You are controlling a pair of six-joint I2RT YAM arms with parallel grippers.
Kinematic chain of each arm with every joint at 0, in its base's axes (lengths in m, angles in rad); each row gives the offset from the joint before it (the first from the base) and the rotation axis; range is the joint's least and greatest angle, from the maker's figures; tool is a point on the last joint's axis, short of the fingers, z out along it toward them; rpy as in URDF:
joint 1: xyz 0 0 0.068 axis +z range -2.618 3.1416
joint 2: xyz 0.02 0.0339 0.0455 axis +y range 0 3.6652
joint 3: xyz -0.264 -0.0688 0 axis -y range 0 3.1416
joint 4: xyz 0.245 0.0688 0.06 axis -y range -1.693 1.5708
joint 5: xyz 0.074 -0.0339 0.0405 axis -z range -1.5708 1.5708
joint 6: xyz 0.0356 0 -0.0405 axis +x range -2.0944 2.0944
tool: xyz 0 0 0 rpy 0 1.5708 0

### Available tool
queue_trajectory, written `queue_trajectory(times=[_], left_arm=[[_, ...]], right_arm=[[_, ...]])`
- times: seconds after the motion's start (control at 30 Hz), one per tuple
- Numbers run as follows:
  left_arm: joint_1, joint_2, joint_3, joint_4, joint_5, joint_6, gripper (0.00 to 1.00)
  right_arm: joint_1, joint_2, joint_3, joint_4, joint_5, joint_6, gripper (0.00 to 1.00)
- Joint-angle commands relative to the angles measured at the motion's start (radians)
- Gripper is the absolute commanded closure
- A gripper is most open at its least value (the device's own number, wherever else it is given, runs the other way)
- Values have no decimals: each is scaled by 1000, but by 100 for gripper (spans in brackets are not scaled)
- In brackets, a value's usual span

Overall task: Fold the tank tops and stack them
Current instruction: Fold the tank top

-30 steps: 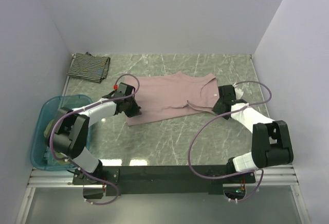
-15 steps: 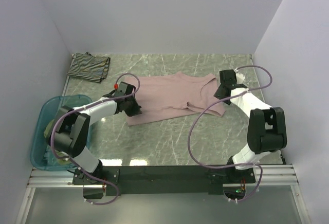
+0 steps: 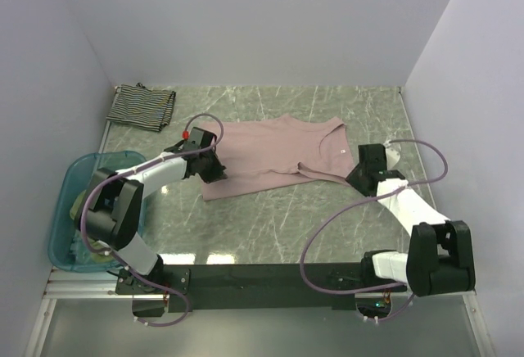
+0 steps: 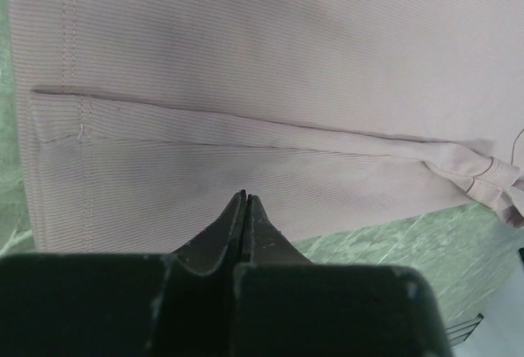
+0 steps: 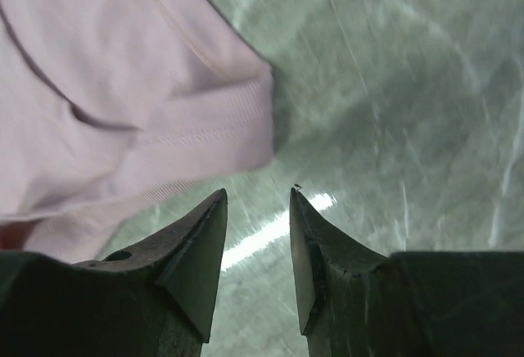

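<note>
The mauve-pink tank top (image 3: 274,156) lies spread flat mid-table, its near edge folded into a narrow band (image 4: 246,148). My left gripper (image 3: 216,172) sits at the top's left near corner; its jaws are shut (image 4: 246,196) over the cloth, and no cloth shows between them. Off the garment's right near corner (image 5: 237,119), my right gripper (image 3: 354,175) stands open (image 5: 259,193) over bare table, holding nothing. The striped tank top (image 3: 141,107) lies folded at the back left. Olive-green cloth (image 3: 76,203) shows inside the tub, partly hidden by my left arm.
A translucent blue tub (image 3: 61,238) stands at the left near edge under my left arm. White walls close the table on the left, back and right. The surface is green marble (image 3: 286,218).
My right gripper swung toward the back along the top's right edge, then came nearer to its right near corner, its jaws narrowing a little. My left gripper stayed shut, barely shifting.
</note>
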Motion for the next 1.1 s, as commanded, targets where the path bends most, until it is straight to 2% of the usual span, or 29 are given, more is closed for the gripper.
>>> queue_trajectory(times=[0.0, 0.33, 0.7, 0.8, 0.9, 0.93, 1.07], left_arm=[[-2, 16, 45, 1, 22, 20, 99], [-2, 8, 38, 9, 34, 17, 99], [0, 11, 37, 15, 40, 20, 99], [0, 11, 35, 15, 42, 20, 99], [1, 9, 32, 15, 42, 22, 99], [4, 8, 34, 15, 42, 23, 99], [6, 9, 31, 16, 45, 25, 99]], right_arm=[[-4, -51, -45, 57, -16, 74, 57], [-4, 24, -67, 96, 21, 71, 59], [-6, 172, 83, 80, 106, 15, 59], [-6, 186, 108, 76, 113, 7, 64], [-7, 220, 148, 53, 117, -8, 78], [-7, 232, 163, 50, 117, -13, 85], [-6, 263, 197, 42, 116, -28, 97]])
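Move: The tank top's near right hem corner lies about 4 cm ahead of the right hand, in line with it sideways and some 3 cm below. The white tag on the cloth is roughly 10 cm ahead of the hand and 3 cm to its left, the armhole bunch about 4 cm ahead and 17 cm to its left, both on the tabletop. From the left hand, that same hem corner is some 46 cm to the right, 3 cm farther out and a little below. The right hand, fingers partly open, first eases back just over 1 cm while sinking nearly 4 cm to get low on the near side of the tank top's hem corner, its wrist staying almost unturned. It then sweeps forward about 5 cm and rises roughly 2 cm to the hem, closing its fingers almost fully over the last stretch to pinch the folded edge just inside the corner. ##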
